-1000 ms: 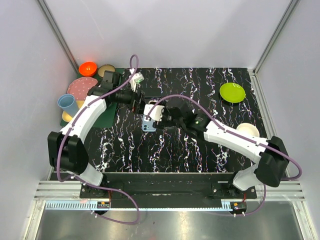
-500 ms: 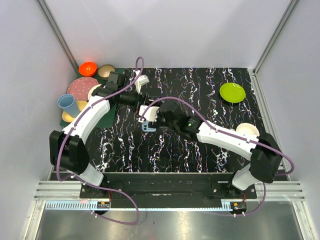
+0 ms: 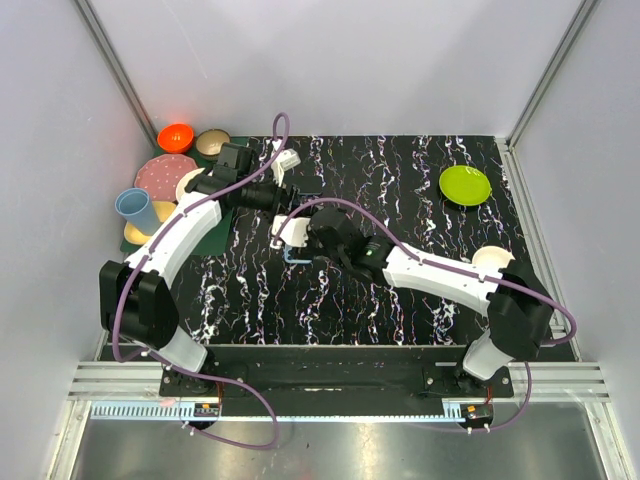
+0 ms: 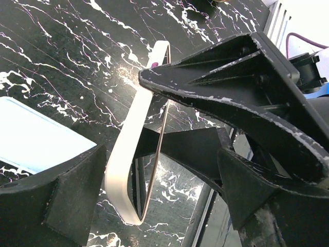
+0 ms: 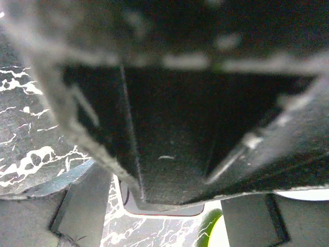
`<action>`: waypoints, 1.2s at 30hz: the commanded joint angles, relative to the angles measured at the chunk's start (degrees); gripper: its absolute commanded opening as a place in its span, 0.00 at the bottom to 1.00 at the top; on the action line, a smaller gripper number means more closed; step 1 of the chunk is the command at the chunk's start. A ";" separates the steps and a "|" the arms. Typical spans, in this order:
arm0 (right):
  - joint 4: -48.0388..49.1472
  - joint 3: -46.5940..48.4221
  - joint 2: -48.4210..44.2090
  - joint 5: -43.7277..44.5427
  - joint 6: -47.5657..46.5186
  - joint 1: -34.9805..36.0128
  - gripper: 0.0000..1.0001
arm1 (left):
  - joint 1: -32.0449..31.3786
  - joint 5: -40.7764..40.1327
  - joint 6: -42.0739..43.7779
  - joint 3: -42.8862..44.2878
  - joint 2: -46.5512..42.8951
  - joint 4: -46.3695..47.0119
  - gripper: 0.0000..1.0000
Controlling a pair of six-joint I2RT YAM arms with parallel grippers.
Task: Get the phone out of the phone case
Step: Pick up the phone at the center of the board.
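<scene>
The phone case [image 3: 292,256] is held tilted in the air above the black marbled table, pale blue and thin from above. My right gripper [image 3: 295,244] is closed across it from above. In the left wrist view a cream rim of the phone case [image 4: 121,164] bows away from a thin dark edge [image 4: 160,139], which may be the phone. My left gripper [image 4: 160,154] is open with both wide of that rim; seen from above, the left gripper [image 3: 296,190] sits just behind the case. The right wrist view is mostly dark blur, with a pale case edge [image 5: 169,210] between the right gripper [image 5: 169,213] jaws.
A green plate [image 3: 465,185] lies at the back right and a white bowl [image 3: 495,262] by the right arm. Stacked at the left edge are an orange bowl [image 3: 176,135], a pink plate [image 3: 163,175], a blue cup [image 3: 135,208] and a green mat [image 3: 212,232].
The phone case is still held in the air by the right gripper, which shifted left. The left gripper moved right slightly and its jaws narrowed a little.
</scene>
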 commanded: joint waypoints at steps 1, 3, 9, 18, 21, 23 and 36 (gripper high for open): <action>7.86 3.71 -0.41 3.30 0.01 1.04 0.00 | -0.37 0.05 -0.94 -0.28 -0.68 3.09 0.90; 8.22 3.71 -0.23 3.65 0.01 1.04 0.00 | -0.37 -0.13 -0.94 -0.45 -0.59 3.18 0.89; 9.18 3.54 -0.67 4.26 0.01 1.04 0.00 | -0.46 -0.74 -0.85 -0.80 -0.59 3.27 0.87; 9.62 3.45 -0.58 4.53 0.01 1.13 0.00 | -0.46 -0.48 -1.11 -1.16 -0.51 4.06 0.77; 9.71 3.45 -0.58 4.53 0.01 1.13 0.00 | -0.46 -0.31 -1.11 -1.16 -0.33 4.06 0.73; 9.62 3.45 -0.58 4.53 0.01 1.21 0.00 | -0.46 -0.22 -1.02 -1.07 -0.24 4.14 0.71; 9.80 3.36 -0.50 4.62 0.01 1.21 0.00 | -0.54 -0.04 -0.85 -0.98 0.11 4.14 0.40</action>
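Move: The phone in its pale case is already held on edge in the right fingers, its screen facing the robot; its middle is about 5 cm right and 1 cm ahead of the left hand and 1 cm below it, its left end between the open left fingers. From the right hand the phone's middle is roughly 4 cm left, level ahead and 1 cm up. Some 8 cm ahead of the left hand, 3 cm right and 18 cm below lies the empty blue case, with the bare phone 15 cm beyond it. The phone in its pale case is lifted about 1 cm by the right hand, which also eases slightly forward with a tilt of a few degrees, keeps its grip on the long edges, then holds still. The left hand stays in place and closes its fingers from nearly wide open to under half, one on the screen side and one behind the back; a finished pinch isn't seen. ##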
